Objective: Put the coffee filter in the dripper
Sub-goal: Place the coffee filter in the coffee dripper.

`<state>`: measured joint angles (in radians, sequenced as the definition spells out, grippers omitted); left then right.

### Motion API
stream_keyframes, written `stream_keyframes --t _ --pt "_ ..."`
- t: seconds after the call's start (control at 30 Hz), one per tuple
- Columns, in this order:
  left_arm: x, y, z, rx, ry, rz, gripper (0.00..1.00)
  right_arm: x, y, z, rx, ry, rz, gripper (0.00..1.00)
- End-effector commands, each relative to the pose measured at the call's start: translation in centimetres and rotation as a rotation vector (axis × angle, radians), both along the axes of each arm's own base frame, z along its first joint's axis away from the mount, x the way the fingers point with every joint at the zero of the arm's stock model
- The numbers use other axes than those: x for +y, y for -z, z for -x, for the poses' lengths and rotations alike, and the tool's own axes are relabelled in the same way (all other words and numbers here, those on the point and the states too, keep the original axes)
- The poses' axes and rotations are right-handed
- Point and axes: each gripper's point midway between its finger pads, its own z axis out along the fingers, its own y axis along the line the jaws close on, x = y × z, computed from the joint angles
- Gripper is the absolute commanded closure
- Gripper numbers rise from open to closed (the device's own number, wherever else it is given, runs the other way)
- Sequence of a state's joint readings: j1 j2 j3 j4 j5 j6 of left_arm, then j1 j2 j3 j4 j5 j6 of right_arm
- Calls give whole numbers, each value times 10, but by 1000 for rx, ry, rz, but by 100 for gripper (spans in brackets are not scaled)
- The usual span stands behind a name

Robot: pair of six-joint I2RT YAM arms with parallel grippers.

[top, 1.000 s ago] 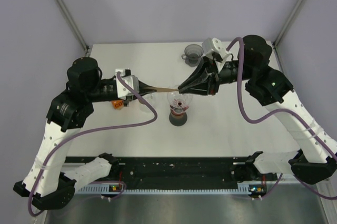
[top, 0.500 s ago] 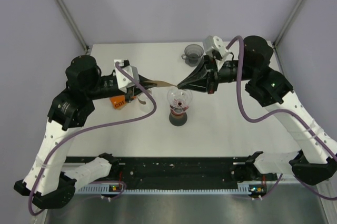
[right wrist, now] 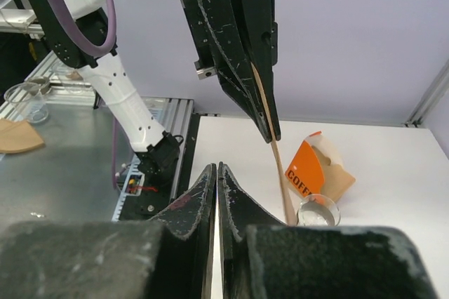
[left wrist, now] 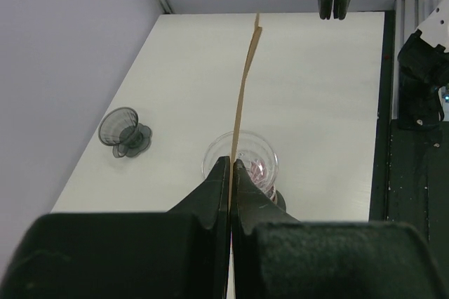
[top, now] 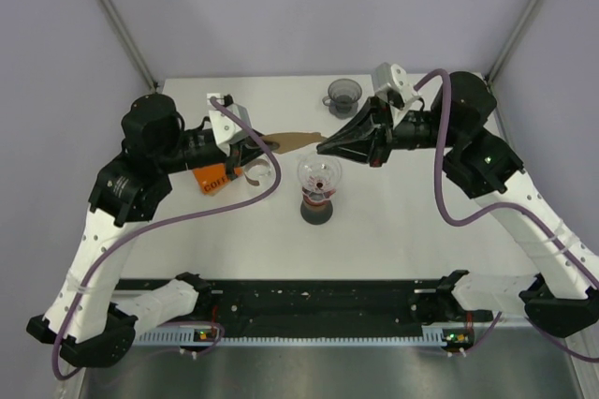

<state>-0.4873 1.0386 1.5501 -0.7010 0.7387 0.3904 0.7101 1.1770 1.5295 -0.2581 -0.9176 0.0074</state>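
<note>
My left gripper [top: 255, 141] is shut on the near edge of a flat brown coffee filter [top: 292, 140]. The filter reaches out to the right, above and behind the clear dripper [top: 319, 174] on its dark base. In the left wrist view the filter [left wrist: 245, 81] stands edge-on from the jaws [left wrist: 231, 162], with the dripper [left wrist: 240, 161] below it. My right gripper [top: 321, 148] is shut on nothing just off the filter's far end. In the right wrist view its jaws [right wrist: 217, 167] are pressed together, and the filter [right wrist: 277, 162] hangs to their right from the left gripper [right wrist: 275, 134].
An orange filter packet [top: 213, 177] and a small clear glass [top: 259, 172] lie under the left arm. A smoky grey cone-shaped cup [top: 343, 93] stands at the back. The rail [top: 318, 301] with the arm bases runs along the near edge.
The right gripper has let go of the filter's end, shut again and drawn back to the right. The left gripper has lifted and turned the filter, which now lies behind the dripper.
</note>
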Motion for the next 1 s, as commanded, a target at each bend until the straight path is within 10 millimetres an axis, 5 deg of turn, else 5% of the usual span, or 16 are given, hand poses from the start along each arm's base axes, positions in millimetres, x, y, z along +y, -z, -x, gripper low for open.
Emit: stream_keyframes --t 0.0,0.13,0.2,0.43,0.87,0.97 --pt "0 -24 4 -51 3 46 100 -2 -13 6 -31 -3 -40 96" --pt "0 -20 7 -60 18 31 100 -6 -18 1 -44 56 -48 71" --pt "1 -20 8 -70 23 26 100 -10 -24 -10 -76 127 -51 67" --pt "1 -20 8 -79 22 22 100 -6 -16 -28 -41 199 -21 64" --pt "-1 -19 9 -74 33 23 100 -7 -18 -28 -76 193 -24 54" --pt "0 -21 8 -76 28 25 100 -6 -18 -23 -89 163 -23 59"
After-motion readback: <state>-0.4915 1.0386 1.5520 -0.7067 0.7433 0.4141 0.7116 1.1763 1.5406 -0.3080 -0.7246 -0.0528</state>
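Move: The left hand holds the coffee filter; its middle is about 5 cm left, 2 cm ahead and 1 cm below the right hand. The dripper is 5 cm ahead and some 27 cm below the right hand, with the glass beaker about 13 cm ahead, 13 cm left and 42 cm below. From the left hand the dripper is about 10 cm right, 3 cm ahead and 23 cm below. Right fingers part nearly halfway as the hand slides 3.5 cm forward to the filter's free end, turning 10 degrees clockwise. ##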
